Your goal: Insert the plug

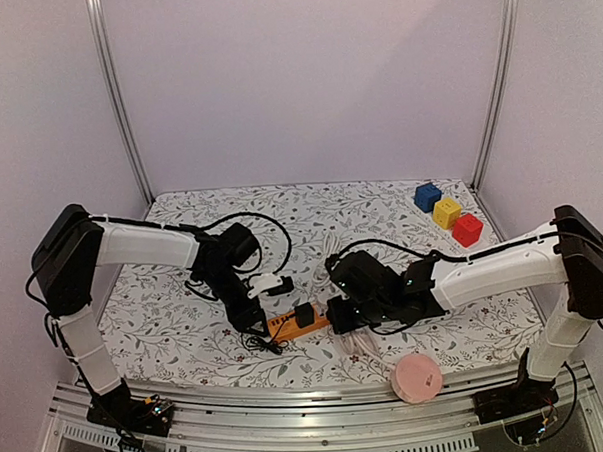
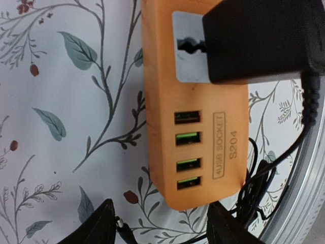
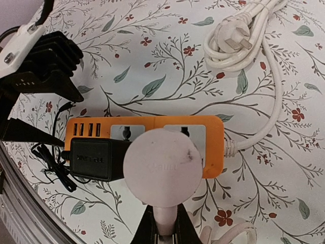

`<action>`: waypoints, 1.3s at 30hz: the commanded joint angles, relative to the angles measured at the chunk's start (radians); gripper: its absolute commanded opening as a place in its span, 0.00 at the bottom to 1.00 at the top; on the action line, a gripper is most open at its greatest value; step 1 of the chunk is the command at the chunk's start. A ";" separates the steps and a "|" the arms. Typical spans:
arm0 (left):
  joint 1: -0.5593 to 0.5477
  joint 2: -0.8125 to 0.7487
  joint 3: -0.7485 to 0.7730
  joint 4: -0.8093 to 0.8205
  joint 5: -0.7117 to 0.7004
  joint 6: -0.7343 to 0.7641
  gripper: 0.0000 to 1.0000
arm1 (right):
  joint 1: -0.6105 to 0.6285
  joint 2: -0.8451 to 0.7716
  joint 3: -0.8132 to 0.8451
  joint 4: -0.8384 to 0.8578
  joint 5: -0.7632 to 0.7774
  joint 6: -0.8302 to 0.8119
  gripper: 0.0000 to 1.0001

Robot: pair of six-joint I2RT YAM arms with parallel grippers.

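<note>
An orange power strip (image 1: 286,325) (image 3: 213,133) lies near the table's front edge, with a black adapter (image 1: 303,314) (image 2: 259,40) (image 3: 94,158) seated in its socket beside the USB ports. My right gripper (image 1: 337,311) (image 3: 162,226) is shut on the neck of a pale pink round plug (image 3: 162,165), held just over the strip's two sockets and hiding part of both. My left gripper (image 1: 258,323) (image 2: 161,214) is just off the USB end of the strip (image 2: 198,101). Its fingers stand apart, with a clear gap between one finger and the strip.
The strip's white cord (image 3: 238,40) (image 1: 333,250) lies coiled behind it. A pink round device (image 1: 416,379) sits at the front edge. Blue (image 1: 427,196), yellow (image 1: 446,213) and red (image 1: 468,229) blocks stand at the back right. Thin black cable (image 2: 254,188) tangles by the strip's USB end.
</note>
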 commanded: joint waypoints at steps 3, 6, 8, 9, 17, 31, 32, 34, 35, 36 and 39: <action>-0.007 -0.035 -0.017 -0.048 0.121 0.046 0.62 | -0.006 0.083 0.015 -0.009 0.035 -0.021 0.00; -0.002 -0.059 -0.015 -0.057 0.113 0.060 0.64 | -0.005 0.106 0.036 -0.025 0.070 -0.014 0.00; 0.005 -0.070 -0.013 -0.061 0.113 0.065 0.65 | -0.006 0.122 0.058 -0.039 0.087 -0.029 0.00; 0.009 -0.074 -0.013 -0.062 0.117 0.063 0.65 | -0.006 0.132 0.068 -0.061 0.099 -0.034 0.00; 0.063 -0.099 0.036 -0.092 0.120 0.056 0.66 | 0.036 0.119 0.079 -0.219 0.125 -0.008 0.00; 0.058 0.063 0.331 0.023 0.164 -0.291 0.85 | 0.034 0.209 0.101 -0.138 0.061 -0.038 0.00; 0.047 0.074 0.337 0.033 0.172 -0.311 0.86 | 0.033 0.209 0.102 -0.140 0.059 -0.039 0.00; 0.026 0.100 0.352 0.042 0.181 -0.330 0.87 | 0.026 0.216 0.103 -0.162 0.044 -0.043 0.00; 0.015 0.113 0.360 0.042 0.178 -0.333 0.87 | 0.025 0.219 0.101 -0.178 0.045 -0.039 0.00; 0.004 0.128 0.368 0.043 0.171 -0.336 0.87 | 0.026 0.216 0.097 -0.196 0.049 -0.036 0.00; -0.015 0.169 0.384 0.040 0.176 -0.351 0.82 | 0.026 0.172 0.060 -0.225 0.073 -0.026 0.00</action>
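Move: The strip's free socket, on its right half, lies about 13 cm right and 3 cm ahead of the left hand point, at roughly its height. The black adapter on the strip is some 10 cm right and 2 cm ahead; a black cord bundle lies 3 cm back and 1 cm right. From the right hand, which holds the pink plug, that socket is about 2 cm ahead, 3 cm left and 5 cm down, with the adapter 7 cm left and 1 cm ahead, 4 cm down. Back the open left gripper slightly away from the strip's left end, lift it, then swing it up, forward and right, about 8 cm each way overall, towards the held plug, dipping at the end; spread its fingers wider and swing their tips some 15 degrees rightward. Keep the plug gripped in the right hand and ease it down and left over the strip, about 3 cm, slightly forward. ##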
